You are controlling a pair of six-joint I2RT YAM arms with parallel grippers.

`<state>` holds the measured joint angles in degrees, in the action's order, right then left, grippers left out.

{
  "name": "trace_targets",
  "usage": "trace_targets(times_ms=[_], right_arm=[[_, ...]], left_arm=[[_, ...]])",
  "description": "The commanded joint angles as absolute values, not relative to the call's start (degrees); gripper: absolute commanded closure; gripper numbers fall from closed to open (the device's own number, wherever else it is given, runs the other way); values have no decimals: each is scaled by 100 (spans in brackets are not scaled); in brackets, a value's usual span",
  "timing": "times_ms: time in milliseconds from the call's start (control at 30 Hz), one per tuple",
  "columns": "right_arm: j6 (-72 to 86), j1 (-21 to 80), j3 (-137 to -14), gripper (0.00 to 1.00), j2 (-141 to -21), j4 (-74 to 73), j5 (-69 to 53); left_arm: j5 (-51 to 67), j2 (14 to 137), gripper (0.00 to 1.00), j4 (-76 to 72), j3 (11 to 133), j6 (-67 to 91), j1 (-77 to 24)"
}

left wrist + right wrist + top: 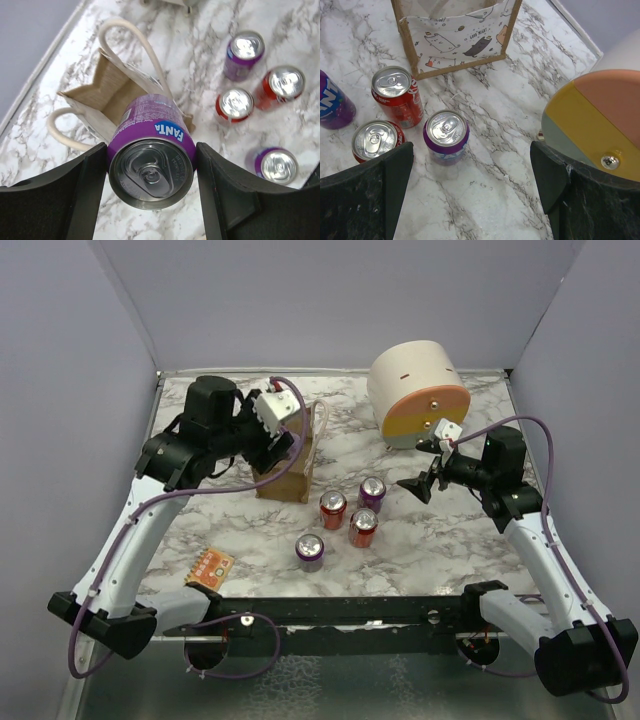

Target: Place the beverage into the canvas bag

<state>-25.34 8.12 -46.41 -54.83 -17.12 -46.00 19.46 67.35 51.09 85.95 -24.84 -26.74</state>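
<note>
My left gripper (151,176) is shut on a purple Fanta can (151,150), one finger on each side, top of the can toward the camera. The can hangs over the open mouth of the tan canvas bag (107,92), its lower end at the bag's near rim. The bag's cream handles (131,40) spread to either side. In the top view the left gripper (280,443) sits right above the bag (288,478) and hides the can. My right gripper (425,480) is open and empty, right of the loose cans; in its wrist view (472,195) marble and a purple can show between the fingers.
Two red cans (333,508) (363,527) and two purple cans (372,493) (310,551) stand right of and in front of the bag. A large cream cylinder with an orange-yellow face (418,390) stands at the back right. An orange packet (212,566) lies front left.
</note>
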Motion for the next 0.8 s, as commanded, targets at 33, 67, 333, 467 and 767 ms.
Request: trace_targets(times_ms=[33,67,333,467,767], right_arm=[[-2587,782,-4581,0,-5373,-1683,-4587],[-2584,782,-4572,0,-5364,-1679,-4580],[-2599,782,-4570,0,-5344,-1678,-4588],[-2594,782,-4572,0,-5341,-1676,-4584],[-2605,780,-4565,0,-5349,-1679,-4586]], left_arm=[[1292,7274,100,3888,9078,-1772,-2689],[1178,7402,100,3827,9132,-1761,-2689],[286,8293,100,3829,9524,-1653,-2689],[250,8452,100,3550,9261,-1457,-2689],[67,9170,100,3376,9202,-915,-2548]])
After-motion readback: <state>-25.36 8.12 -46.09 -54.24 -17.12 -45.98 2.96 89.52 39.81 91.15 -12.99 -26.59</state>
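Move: The left hand already holds the purple Fanta can, some 28 cm above the table. The canvas bag, mouth up, has its middle about 13 cm straight ahead and 20 cm below. The nearest red can stands roughly 12 cm to the hand's right and 2 cm back, the other red can about 19 cm right and 6 cm back, both some 22 cm lower. From the right hand the bag is about 28 cm left, 7 cm ahead and 10 cm lower. Forward about 12 cm, rising a touch at first and then sinking to end some 7 cm lower, the left hand carries the Fanta can over the canvas bag and down towards its open mouth. On the way the hand swings about 20 degrees counter-clockwise and tips slightly; the fingers keep their hold on the can. ##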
